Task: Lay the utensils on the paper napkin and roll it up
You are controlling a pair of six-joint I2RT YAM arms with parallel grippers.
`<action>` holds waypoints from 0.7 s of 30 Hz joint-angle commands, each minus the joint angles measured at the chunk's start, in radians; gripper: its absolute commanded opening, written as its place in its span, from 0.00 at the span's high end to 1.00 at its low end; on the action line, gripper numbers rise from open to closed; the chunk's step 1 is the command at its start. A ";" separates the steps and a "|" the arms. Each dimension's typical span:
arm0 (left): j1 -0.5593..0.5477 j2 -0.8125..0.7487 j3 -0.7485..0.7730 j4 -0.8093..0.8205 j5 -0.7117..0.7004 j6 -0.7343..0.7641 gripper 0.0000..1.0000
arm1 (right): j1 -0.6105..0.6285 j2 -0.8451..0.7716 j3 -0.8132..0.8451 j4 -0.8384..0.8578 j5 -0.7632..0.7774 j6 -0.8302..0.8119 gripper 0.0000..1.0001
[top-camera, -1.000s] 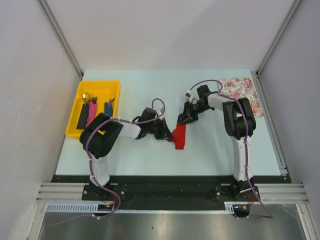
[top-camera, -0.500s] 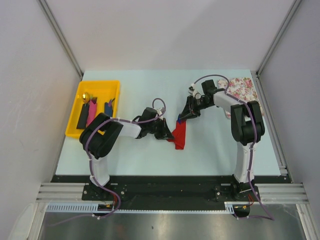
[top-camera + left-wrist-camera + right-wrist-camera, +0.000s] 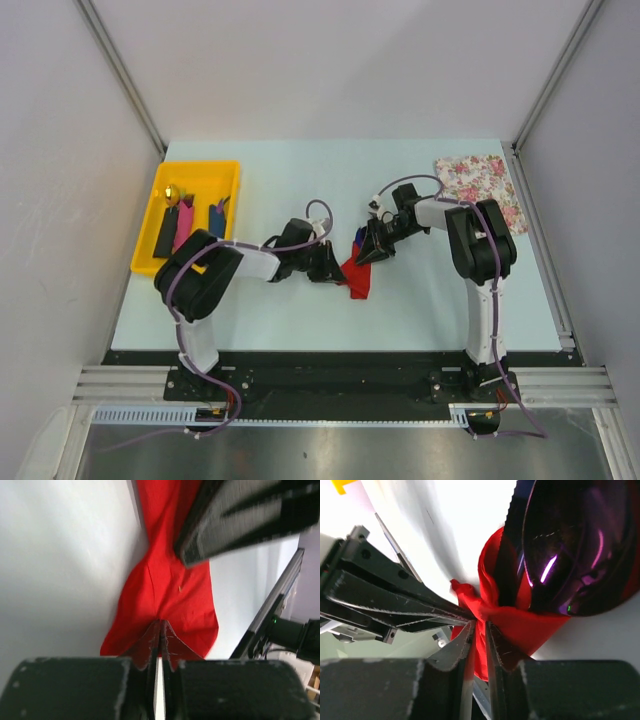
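The red paper napkin [image 3: 356, 277] lies bunched at mid-table, wrapped round dark utensils. A glossy purple spoon bowl [image 3: 575, 545] and a serrated knife edge [image 3: 511, 520] stick out of its folds [image 3: 520, 622]. My right gripper [image 3: 363, 255] comes in from the right and is shut on a twisted part of the napkin, red paper showing between its tips [image 3: 479, 625]. My left gripper [image 3: 333, 270] comes from the left, jaws together, tips [image 3: 161, 624] at the napkin's [image 3: 165, 590] near edge, seemingly pinching it. More utensils [image 3: 184, 226] lie in the yellow tray.
The yellow tray [image 3: 228, 175] sits at the table's left side, holding black, pink and blue handles and a small gold piece [image 3: 172, 192]. A white pink-flowered sheet [image 3: 482, 185] lies at the back right corner. Grey walls close in both sides.
The right arm swung out to the right and came back, closer to the napkin. The napkin looks much the same as before. The left arm has hardly moved.
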 commanded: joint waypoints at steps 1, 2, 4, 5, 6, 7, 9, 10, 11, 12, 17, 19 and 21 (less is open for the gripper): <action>-0.010 -0.097 -0.049 0.058 0.086 0.073 0.86 | 0.002 0.043 -0.020 0.015 0.073 -0.054 0.82; -0.008 -0.110 -0.049 0.076 0.107 0.070 0.83 | 0.004 0.048 -0.021 0.014 0.080 -0.059 0.82; -0.008 -0.137 -0.047 0.127 0.165 0.067 0.76 | 0.004 0.052 -0.023 0.014 0.087 -0.070 0.83; -0.011 -0.147 -0.039 0.136 0.179 0.069 0.74 | 0.002 0.054 -0.023 0.012 0.089 -0.070 0.82; -0.011 -0.151 -0.036 0.148 0.196 0.070 0.73 | 0.004 0.052 -0.024 0.012 0.089 -0.071 0.83; -0.013 -0.154 -0.032 0.162 0.204 0.066 0.72 | 0.002 0.054 -0.026 0.012 0.090 -0.073 0.83; -0.021 -0.145 -0.007 0.173 0.221 0.064 0.72 | 0.002 0.054 -0.026 0.009 0.092 -0.074 0.83; -0.031 -0.139 0.003 0.178 0.234 0.067 0.72 | 0.002 0.054 -0.027 0.011 0.092 -0.074 0.83; -0.037 -0.124 0.026 0.176 0.239 0.069 0.72 | 0.002 0.055 -0.026 0.011 0.090 -0.071 0.83; -0.045 -0.113 0.037 0.179 0.244 0.069 0.72 | 0.002 0.057 -0.024 0.012 0.090 -0.073 0.83; -0.077 -0.004 0.106 0.173 0.299 0.020 0.72 | 0.002 0.055 -0.023 0.012 0.092 -0.073 0.83; -0.074 0.040 0.097 0.202 0.319 -0.030 0.73 | 0.001 0.055 -0.023 0.011 0.092 -0.074 0.83; -0.067 0.056 0.056 0.227 0.322 -0.054 0.77 | 0.002 0.055 -0.023 0.014 0.092 -0.071 0.83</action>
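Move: Some 4 cm to the left hand's right and 2 cm nearer the base lies the near end of the napkin roll, about 1 cm below the fingertips. The purple spoon bowl sticks out of the roll's far end, about 10 cm ahead of that hand and 3 cm to its right, with the blue knife about 1 cm nearer the base than the bowl. From the right hand, the roll's near end lies some 6 cm back, level sideways and about 1 cm down. Letting go of the napkin's left edge, the left hand opens its fingers about a quarter, slips back a couple of centimetres, then arcs up some 8 cm and right about 6 cm over the roll's near end, swinging about 15 degrees clockwise and just starting to sink at the finish. The right hand stays down on the fold beside the spoon bowl. ##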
